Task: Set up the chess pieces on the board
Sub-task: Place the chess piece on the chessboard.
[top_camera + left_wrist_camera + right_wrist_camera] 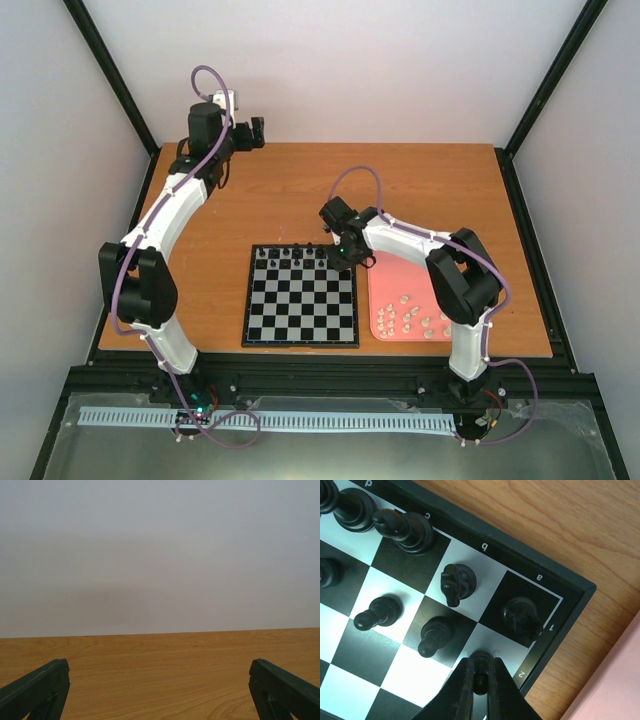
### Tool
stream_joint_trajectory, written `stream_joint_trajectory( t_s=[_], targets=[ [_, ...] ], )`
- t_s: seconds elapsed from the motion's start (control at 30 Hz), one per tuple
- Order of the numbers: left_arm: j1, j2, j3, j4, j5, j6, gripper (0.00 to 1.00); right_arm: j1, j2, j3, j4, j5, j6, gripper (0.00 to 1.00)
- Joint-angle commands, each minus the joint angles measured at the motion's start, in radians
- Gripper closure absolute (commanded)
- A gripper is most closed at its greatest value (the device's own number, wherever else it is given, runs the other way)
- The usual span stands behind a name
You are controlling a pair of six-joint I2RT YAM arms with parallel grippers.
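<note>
My right gripper (481, 681) is shut on a black pawn (481, 672), held over the light corner-column square in the second row of the board (560, 625). I cannot tell if its base touches the square. Nearby stand a black rook (521, 617), a knight (457, 580), a bishop (405, 527) and two pawns (436, 635). In the top view the right gripper (345, 258) hangs over the board's (300, 320) far right corner, by the row of black pieces (290, 256). My left gripper (160, 695) is open and holds nothing, far from the board at the table's back left (258, 132).
A pink tray (395, 280) lies right of the board and holds several cream-white pieces (415, 318). The left wrist view faces bare wood table and a grey wall. Black frame posts stand at the table's corners.
</note>
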Motion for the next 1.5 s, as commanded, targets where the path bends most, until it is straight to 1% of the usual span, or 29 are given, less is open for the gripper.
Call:
stream_joint_trajectory(
  t_s=[0.0, 0.37, 0.5, 0.63, 0.73, 0.83, 0.9, 1.13, 1.27, 1.33, 1.37, 1.4, 1.43, 1.47],
  targets=[
    [-0.006, 0.015, 0.051, -0.002, -0.004, 0.011, 0.0, -0.005, 0.017, -0.016, 0.029, 0.021, 0.004, 0.92],
    [-0.005, 0.014, 0.054, -0.006, -0.006, 0.014, 0.0, -0.014, 0.021, -0.015, 0.025, 0.022, -0.001, 0.92],
    [-0.006, 0.015, 0.055, -0.006, -0.006, 0.014, 0.0, -0.016, 0.023, -0.016, 0.021, 0.027, 0.0, 0.86],
    [-0.005, 0.012, 0.054, -0.008, -0.01, 0.014, 0.0, -0.015, 0.02, -0.013, 0.016, 0.011, -0.006, 0.78],
    [-0.006, 0.011, 0.053, -0.008, -0.011, 0.016, 0.0, -0.014, 0.01, -0.013, 0.014, -0.009, -0.015, 0.74],
    [-0.007, 0.01, 0.052, -0.008, -0.013, 0.016, 0.0, -0.01, -0.01, -0.017, 0.014, -0.013, -0.019, 0.68],
    [-0.006, 0.011, 0.055, -0.009, -0.013, 0.016, 0.0, -0.007, -0.031, -0.019, 0.012, -0.005, -0.02, 0.64],
    [-0.007, 0.008, 0.051, -0.009, -0.012, 0.016, 0.0, -0.007, -0.104, -0.03, -0.015, 0.044, -0.014, 0.58],
    [-0.006, 0.006, 0.052, -0.011, -0.015, 0.017, 0.0, -0.006, -0.166, -0.043, -0.021, 0.107, -0.002, 0.54],
    [-0.006, 0.004, 0.051, -0.012, -0.014, 0.017, 0.0, -0.007, -0.198, -0.052, -0.02, 0.137, -0.001, 0.51],
    [-0.006, 0.004, 0.051, -0.012, -0.016, 0.016, 0.0, -0.008, -0.213, -0.055, -0.019, 0.155, 0.001, 0.48],
    [-0.005, 0.005, 0.051, -0.012, -0.016, 0.017, 0.0, -0.009, -0.227, -0.057, -0.019, 0.172, 0.003, 0.37],
    [-0.006, 0.004, 0.051, -0.014, -0.018, 0.017, 0.0, -0.013, -0.24, -0.058, -0.019, 0.186, 0.006, 0.12],
    [-0.006, 0.003, 0.051, -0.014, -0.018, 0.016, 0.0, -0.019, -0.252, -0.059, -0.018, 0.195, 0.009, 0.02]
  ],
)
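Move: The right hand pinches a black pawn just over its square on the chessboard, the second from the far edge in the right-hand column; that square lies directly beneath, some 2 cm down. The rook stands about 2 cm farther out, the next pawn about 2 cm to the hand's left, the knight diagonally beyond, 2 cm ahead and 2 cm left. From the left hand the square lies about 22 cm back, 18 cm right and 30 cm below. The right hand settles slightly, opens off the black pawn, then climbs about 6 cm, drifting right towards the tray. ##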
